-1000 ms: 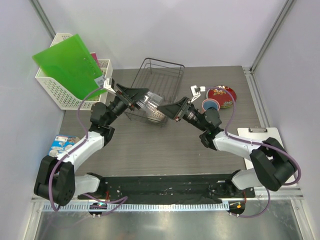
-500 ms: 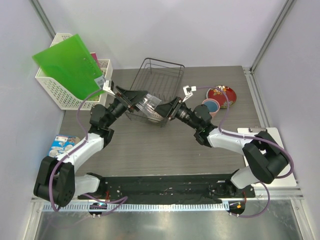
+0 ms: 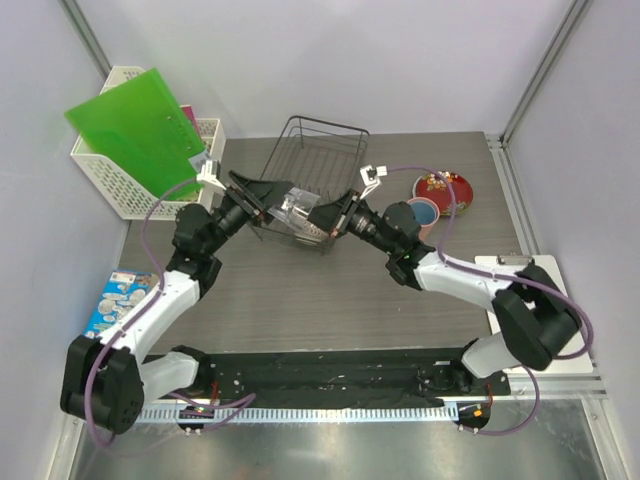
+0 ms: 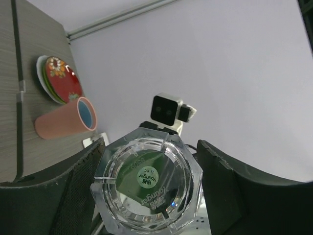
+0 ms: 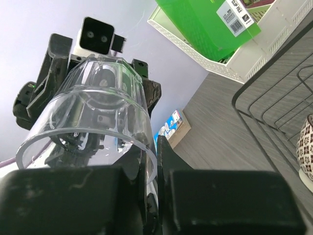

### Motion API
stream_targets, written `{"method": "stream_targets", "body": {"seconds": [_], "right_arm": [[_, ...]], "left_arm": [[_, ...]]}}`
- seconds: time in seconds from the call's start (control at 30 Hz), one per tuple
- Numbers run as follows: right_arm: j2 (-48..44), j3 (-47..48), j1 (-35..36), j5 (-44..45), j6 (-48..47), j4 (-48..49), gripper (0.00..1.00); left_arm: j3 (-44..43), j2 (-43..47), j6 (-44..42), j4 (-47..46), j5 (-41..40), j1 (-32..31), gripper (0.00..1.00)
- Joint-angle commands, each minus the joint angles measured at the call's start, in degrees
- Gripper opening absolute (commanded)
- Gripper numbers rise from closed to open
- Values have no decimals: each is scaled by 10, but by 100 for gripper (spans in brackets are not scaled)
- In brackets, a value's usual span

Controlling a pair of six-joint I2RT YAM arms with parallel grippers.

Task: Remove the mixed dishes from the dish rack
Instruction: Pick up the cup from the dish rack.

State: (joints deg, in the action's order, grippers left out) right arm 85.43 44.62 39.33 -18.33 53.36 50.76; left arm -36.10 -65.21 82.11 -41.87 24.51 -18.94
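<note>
A clear plastic cup (image 3: 293,208) hangs in the air over the near edge of the black wire dish rack (image 3: 322,150), between both grippers. My left gripper (image 3: 278,198) is shut on its octagonal base (image 4: 146,183). My right gripper (image 3: 320,216) is shut on its rim (image 5: 146,154). A white bowl with reddish pattern (image 5: 307,147) lies in the rack. To the right on the table, a pink cup (image 3: 424,214) with a light blue cup (image 4: 86,111) inside lies beside a stack of plates, the red patterned plate (image 3: 445,190) on top.
A white lattice basket with a green folder (image 3: 135,140) stands at the back left. A blue box (image 3: 118,298) lies at the left table edge. A white clipboard (image 3: 522,272) lies at the right.
My right gripper has moved left to the clear cup and closed on its rim. My left gripper still holds the cup's base, shifted slightly.
</note>
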Motion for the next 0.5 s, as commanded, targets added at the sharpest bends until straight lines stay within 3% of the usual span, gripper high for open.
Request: {"method": "stream_targets", "body": {"seconds": [0.0,0.07,0.17,0.2,0.23,0.33,0.37,0.4,0.47], "right_arm": [[-92,19,-1,63,-68,-123,1],[-148,38,0,86,-93,-192,1],[-216,89,0,162,-149,-366,1],[-228,106,0,180,-164,-471,1],[-243,142,0,261,-189,-528,1],[-281,196,-1,381,-205,-743,1],[-285,231,-1,472,-195,-799,1],[-290,244,0,505,-192,-886,1],[-295,266,-1,552,-180,-948,1]], "left_arm": [[-114,48,-179,231,-14,4,82],[-191,40,-220,398,-52,5,98],[-246,25,-237,539,-153,6,100],[-252,25,-235,558,-169,6,100],[-255,26,-227,577,-194,7,100],[-245,32,-223,588,-189,7,100],[-233,34,-219,581,-185,7,100],[-224,40,-216,577,-178,7,100],[-199,46,-201,566,-163,7,100]]}}
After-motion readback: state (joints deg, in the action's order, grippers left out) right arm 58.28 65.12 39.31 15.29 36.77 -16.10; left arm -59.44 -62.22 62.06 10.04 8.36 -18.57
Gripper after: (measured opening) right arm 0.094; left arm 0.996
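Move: The clear cup hangs between both hands: its middle is about 4 cm to the right of the left hand, at its height, and some 5 cm left, 1 cm ahead and 3 cm above the right hand's pinch at its rim. From the right hand, the pink cup stands roughly 27 cm right, 11 cm ahead and 20 cm lower. The red plate lies about 33 cm right and 18 cm ahead, the patterned bowl some 4 cm left and 8 cm ahead, both well below. The clear cup changes hands: the left fingers spread fully and let go of its base, while the right hand keeps its pinch on the rim and carries it away to the right about 14 cm and up 8 cm, speeding up, towards the pink cup and turning some 35 degrees clockwise. The left hand backs off to its left and slightly forward, lifting about 5 cm and sinking again as it rolls its left side up. ##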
